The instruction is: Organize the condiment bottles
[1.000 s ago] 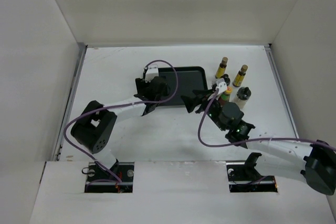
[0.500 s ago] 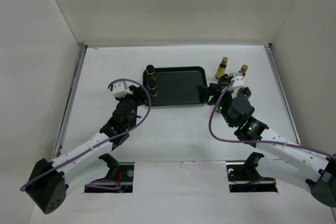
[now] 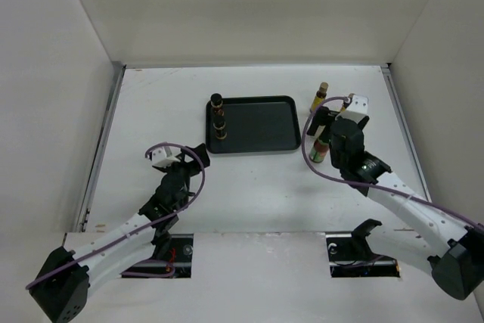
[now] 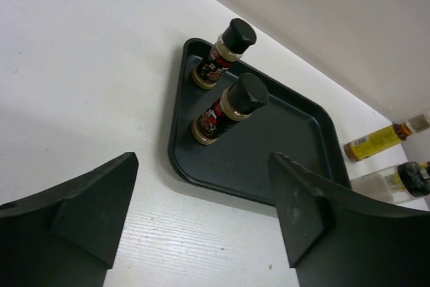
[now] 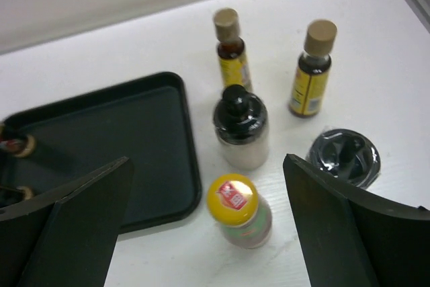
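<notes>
Two short dark black-capped jars (image 4: pixel 226 50) (image 4: pixel 230 107) stand upright at the left end of the black tray (image 4: pixel 289 146), seen from above as jars (image 3: pixel 217 100) (image 3: pixel 219 125) in the tray (image 3: pixel 257 122). My left gripper (image 4: pixel 203 169) (image 3: pixel 195 163) is open and empty, near of the tray's left corner. My right gripper (image 5: pixel 207 166) (image 3: pixel 327 120) hovers open over the bottles right of the tray. Below it are two slim brown tan-capped bottles (image 5: pixel 232 52) (image 5: pixel 312 68), two whitish black-capped ones (image 5: pixel 242 129) (image 5: pixel 346 157), and the green-red yellow-capped bottle (image 5: pixel 238 210) (image 3: pixel 321 147).
White walls close the table on the left, back and right. The tray's right edge (image 5: pixel 191 166) lies close to the green-red bottle. Purple cables loop off both wrists. Both arm bases sit at the near edge.
The left gripper has drawn back from the tray toward the near left, leaving two jars standing in it. The right gripper has swung right and back over the bottle cluster. Only the right now stands wider.
</notes>
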Robot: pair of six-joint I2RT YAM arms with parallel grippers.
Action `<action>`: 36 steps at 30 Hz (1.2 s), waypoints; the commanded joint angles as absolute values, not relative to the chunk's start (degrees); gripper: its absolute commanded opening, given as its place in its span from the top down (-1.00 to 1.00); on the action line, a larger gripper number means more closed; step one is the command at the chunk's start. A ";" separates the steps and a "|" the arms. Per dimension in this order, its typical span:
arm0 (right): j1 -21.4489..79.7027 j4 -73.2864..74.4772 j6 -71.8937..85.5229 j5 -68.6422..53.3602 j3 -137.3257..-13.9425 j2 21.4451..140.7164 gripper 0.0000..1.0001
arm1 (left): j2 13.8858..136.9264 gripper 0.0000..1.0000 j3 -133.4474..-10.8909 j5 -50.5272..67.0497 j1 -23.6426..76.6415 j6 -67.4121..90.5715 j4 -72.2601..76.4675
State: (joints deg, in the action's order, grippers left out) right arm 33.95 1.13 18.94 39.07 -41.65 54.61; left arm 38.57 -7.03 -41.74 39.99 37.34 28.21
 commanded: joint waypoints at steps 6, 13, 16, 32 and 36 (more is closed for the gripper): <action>30.45 4.04 22.59 37.09 -44.47 61.52 -0.86 | 39.03 -0.79 -4.40 -41.40 41.17 38.58 38.14; 29.31 1.50 22.76 38.05 -43.51 65.04 -0.23 | 40.34 -0.82 -4.13 -41.75 41.09 39.20 38.14; 29.22 -0.78 22.33 39.55 -42.28 63.55 0.19 | 41.48 -0.82 -4.04 -41.75 41.00 39.37 39.02; 40.12 -5.96 15.03 32.88 -63.70 72.39 0.42 | 43.86 -1.00 -2.73 -43.77 39.86 40.25 41.57; 41.17 -11.94 13.36 29.89 -73.19 85.31 0.42 | 43.77 -1.00 -2.20 -44.82 39.77 40.34 42.01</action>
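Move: The yellow-capped green bottle stands almost under the open right hand, about 2 cm ahead and 2 cm right, its middle some 12 cm below; it lies roughly 6 cm ahead and 35 cm right of the left hand. From the right hand, the nearer black-capped jar is about 8 cm ahead and 1 cm right, the other jar 4 cm ahead and 10 cm right, and the tray's middle around 11 cm ahead and 17 cm left. The right fingers pinch the green bottle near its top, just under the yellow cap, after sinking about 7 cm onto it while closing and tipping slightly down. They keep hold as the hand rises some 10 cm, easing back a little at first, then sweeps left about 13 cm and forward towards and over the tray, turning some 15 degrees counter-clockwise. ##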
